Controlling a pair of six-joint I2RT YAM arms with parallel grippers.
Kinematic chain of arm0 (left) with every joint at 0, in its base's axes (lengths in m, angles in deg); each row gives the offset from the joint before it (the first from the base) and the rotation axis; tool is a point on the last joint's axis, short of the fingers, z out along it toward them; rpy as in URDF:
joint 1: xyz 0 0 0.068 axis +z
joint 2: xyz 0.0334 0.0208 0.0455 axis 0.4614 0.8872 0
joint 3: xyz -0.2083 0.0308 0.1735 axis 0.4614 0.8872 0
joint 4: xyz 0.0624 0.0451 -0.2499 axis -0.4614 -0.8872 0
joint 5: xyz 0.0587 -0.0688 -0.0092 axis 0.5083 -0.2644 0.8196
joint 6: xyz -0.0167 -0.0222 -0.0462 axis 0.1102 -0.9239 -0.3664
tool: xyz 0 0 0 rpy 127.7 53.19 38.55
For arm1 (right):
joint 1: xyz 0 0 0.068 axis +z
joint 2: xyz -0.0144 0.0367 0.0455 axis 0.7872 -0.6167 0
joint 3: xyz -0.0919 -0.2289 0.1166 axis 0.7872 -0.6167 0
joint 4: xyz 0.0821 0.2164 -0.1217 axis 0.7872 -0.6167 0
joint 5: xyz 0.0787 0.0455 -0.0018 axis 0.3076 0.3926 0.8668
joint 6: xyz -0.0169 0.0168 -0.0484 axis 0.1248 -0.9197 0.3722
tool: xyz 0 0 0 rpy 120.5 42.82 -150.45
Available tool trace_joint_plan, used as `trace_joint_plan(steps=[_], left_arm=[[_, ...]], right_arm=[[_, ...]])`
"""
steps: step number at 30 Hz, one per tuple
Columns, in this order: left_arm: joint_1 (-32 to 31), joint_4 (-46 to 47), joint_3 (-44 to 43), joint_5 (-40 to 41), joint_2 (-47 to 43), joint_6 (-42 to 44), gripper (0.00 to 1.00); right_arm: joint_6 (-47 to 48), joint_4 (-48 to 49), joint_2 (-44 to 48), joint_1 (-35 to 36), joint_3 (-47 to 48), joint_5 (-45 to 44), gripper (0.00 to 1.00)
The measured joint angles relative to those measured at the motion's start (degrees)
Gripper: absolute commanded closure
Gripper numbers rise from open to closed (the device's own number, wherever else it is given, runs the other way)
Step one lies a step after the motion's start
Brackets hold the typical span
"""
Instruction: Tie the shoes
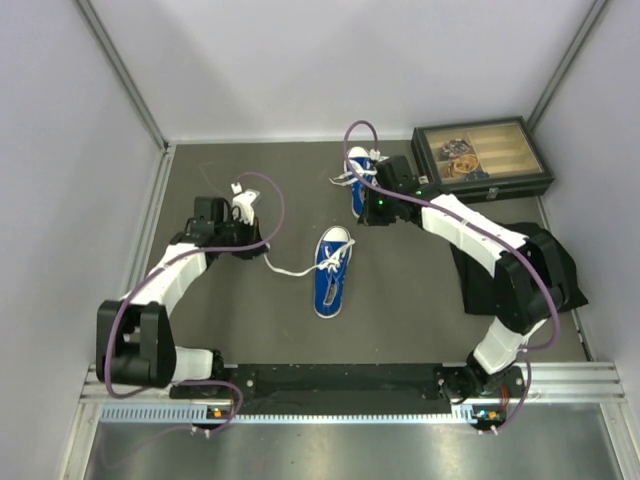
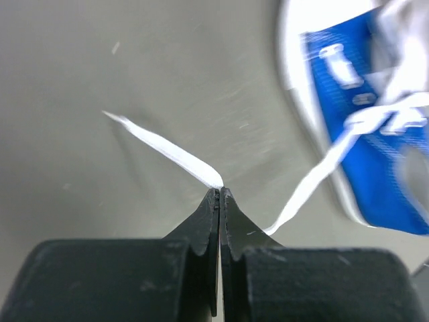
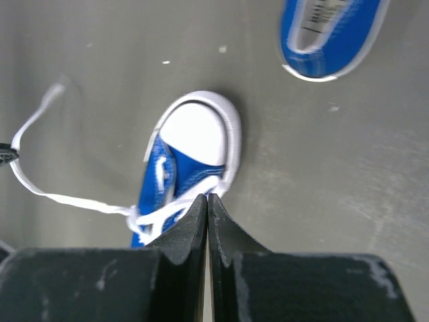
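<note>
One blue shoe [image 1: 330,282] [image 2: 379,144] [image 3: 175,173] with a white toe cap lies mid-table. My left gripper [image 1: 243,203] [image 2: 220,189], to its left, is shut on one end of its white lace [image 1: 290,270] [image 2: 303,193]. That lace runs slack to the shoe, and its free tip trails past the fingers. My right gripper [image 1: 366,210] [image 3: 206,196] hangs over the shoe's toe end. Its jaws are pressed together, while another strand of the lace lies loose across the shoe. The second shoe [image 1: 357,167] [image 3: 327,35] lies just beyond, partly hidden under the right wrist.
A dark glass-lidded box [image 1: 482,160] stands at the back right. A black cloth [image 1: 548,268] lies under the right arm's elbow. Pale walls close in the left, right and far sides, and a metal rail [image 1: 340,395] runs along the near edge.
</note>
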State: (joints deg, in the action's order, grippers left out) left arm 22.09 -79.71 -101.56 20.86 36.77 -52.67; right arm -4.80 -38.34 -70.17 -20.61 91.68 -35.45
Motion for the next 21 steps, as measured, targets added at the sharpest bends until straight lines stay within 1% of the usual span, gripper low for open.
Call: trace_joint_plan(steps=[2,3,6,7,10,11,12,20,21], left_arm=[[0.0,0.8,0.5,-2.5,-2.8,0.0,1.0],[-0.2,1.2,0.5,-3.5,-3.9,0.0,1.0],[-0.3,2.1,0.5,-5.8,-5.2,0.1,1.0],[-0.3,2.2,0.5,-6.2,-5.1,0.1,1.0],[-0.4,2.1,0.9,-7.3,-5.1,0.1,1.0],[-0.4,2.2,1.1,-7.4,-5.1,0.1,1.0],[-0.4,2.2,1.2,-7.5,-5.1,0.1,1.0],[-0.7,2.3,1.5,-8.3,-5.0,0.0,1.0],[-0.7,2.5,1.5,-8.3,-5.0,0.0,1.0]], right_arm=[[0.0,-0.7,-0.8,0.5,1.7,1.4,0.79],[-0.1,-1.5,-1.8,0.6,3.1,2.2,0.6],[-0.9,-1.9,-5.2,0.8,6.6,3.8,0.43],[-1.4,-2.0,-6.0,0.8,6.6,4.2,0.4],[-2.9,-2.9,-7.6,0.9,6.5,4.4,0.38],[-3.5,-3.0,-8.1,0.9,6.5,4.3,0.35],[-3.9,-3.1,-8.7,0.9,6.5,4.0,0.34],[-6.8,-4.3,-12.9,0.9,6.6,4.2,0.4],[-6.9,-4.7,-13.0,0.9,6.6,4.3,0.42]])
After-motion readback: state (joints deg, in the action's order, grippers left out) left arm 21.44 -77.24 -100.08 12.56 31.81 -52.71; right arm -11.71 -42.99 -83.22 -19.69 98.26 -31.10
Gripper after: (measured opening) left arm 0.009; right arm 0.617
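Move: The white lace loop on the right side of the near shoe's laces lies about 9 cm below the right hand, some 3 cm to its left and 1 cm back. That shoe's middle is roughly 9 cm back and 7 cm left; the far shoe's middle is about 12 cm straight ahead. The left hand already holds the other lace, and from it the loop lies about 18 cm right, 3 cm ahead and 5 cm lower. The empty right hand goes for the lace loop, opening its shut fingers to over half while shifting about 2.5 cm left, then sinking some 6 cm towards the loop as the fingers tip roughly 15 degrees further down. Meanwhile the left hand keeps its pinch on the other lace, lifts it about 3 cm while easing some 2.5 cm right towards the shoe, then holds. ##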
